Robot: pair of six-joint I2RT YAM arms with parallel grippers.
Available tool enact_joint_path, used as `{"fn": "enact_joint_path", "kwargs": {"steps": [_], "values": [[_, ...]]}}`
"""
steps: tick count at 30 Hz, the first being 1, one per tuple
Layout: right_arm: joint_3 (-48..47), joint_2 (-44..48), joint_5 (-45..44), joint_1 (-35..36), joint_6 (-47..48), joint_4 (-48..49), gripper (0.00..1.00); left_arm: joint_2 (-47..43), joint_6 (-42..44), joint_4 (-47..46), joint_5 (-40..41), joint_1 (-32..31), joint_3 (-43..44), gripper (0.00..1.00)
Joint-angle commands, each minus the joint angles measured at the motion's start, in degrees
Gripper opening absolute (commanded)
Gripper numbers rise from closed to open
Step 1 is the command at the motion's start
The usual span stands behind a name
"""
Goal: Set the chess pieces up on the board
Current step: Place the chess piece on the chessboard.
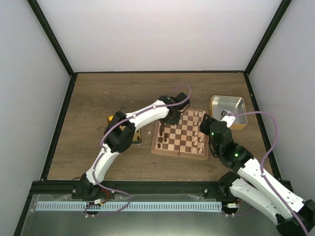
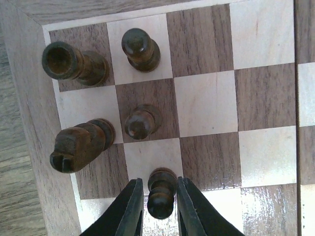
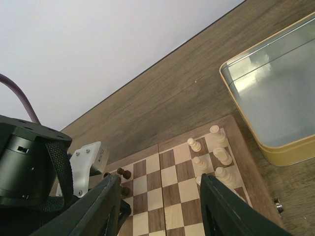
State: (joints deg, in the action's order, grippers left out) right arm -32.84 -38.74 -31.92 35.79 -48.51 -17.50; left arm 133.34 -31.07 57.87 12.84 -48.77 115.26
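Observation:
The board (image 1: 183, 133) lies mid-table. Dark chess pieces (image 1: 162, 137) stand along its left side and cream chess pieces (image 1: 200, 140) along its right. My left gripper (image 1: 170, 120) is low over the board's far left corner. In the left wrist view its jaws (image 2: 158, 181) are slightly open around a dark pawn (image 2: 161, 194). That pawn stands on a light square, with a thin gap at the left finger. Beyond it stand a rook (image 2: 74, 64), a knight (image 2: 81, 145) and two pawns (image 2: 140, 49). My right gripper (image 3: 159, 178) hovers open and empty above the board's right side, near the cream pieces (image 3: 216, 157).
A silver-lined tin with a gold rim (image 1: 212, 110) sits just off the board's far right corner, seen also in the right wrist view as the tin (image 3: 280, 98). A small gold object (image 1: 110, 119) shows behind the left arm's elbow. Dark frame posts border the table.

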Motion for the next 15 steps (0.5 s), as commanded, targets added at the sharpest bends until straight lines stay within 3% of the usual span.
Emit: {"fn": "enact_joint_path", "kwargs": {"steps": [1,10,15], "values": [[-0.49,0.7,-0.78,-0.28,0.47,0.77,0.46,-0.24,0.7,0.87,-0.3,0.11,2.9,0.21],[-0.84,0.68,-0.27,-0.24,0.54,0.89,0.46,-7.09,0.89,2.27,-1.32,0.24,3.94,0.24],[-1.2,0.17,0.36,-0.28,0.57,0.92,0.46,-14.84,-0.42,1.7,2.18,0.55,-1.55,0.24]]}}
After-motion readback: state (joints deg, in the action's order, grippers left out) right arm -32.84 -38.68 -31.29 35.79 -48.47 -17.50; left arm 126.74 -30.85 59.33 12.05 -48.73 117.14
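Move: The left hand's barely parted fingertips straddle the dark pawn just set on its square, its middle about 1 cm below the hand point. From this hand another pawn stands roughly 3 cm straight ahead, the knight 3 cm ahead and 3 cm left, the rook 6 cm ahead and 2 cm left, and a tall dark piece 2 cm back and 3 cm left. From the right hand the set-down pawn lies about 10 cm ahead, 15 cm left and 18 cm lower. With the pawn already released between slightly open fingers, the left fingertips come clear of it as the hand climbs some 6.5 cm straight up off the board, slowly at first and then much faster, after edging under 1 cm to the right early on. The fingers stay narrowly open, and the wrist tilts only some 5 to 10 degrees. ##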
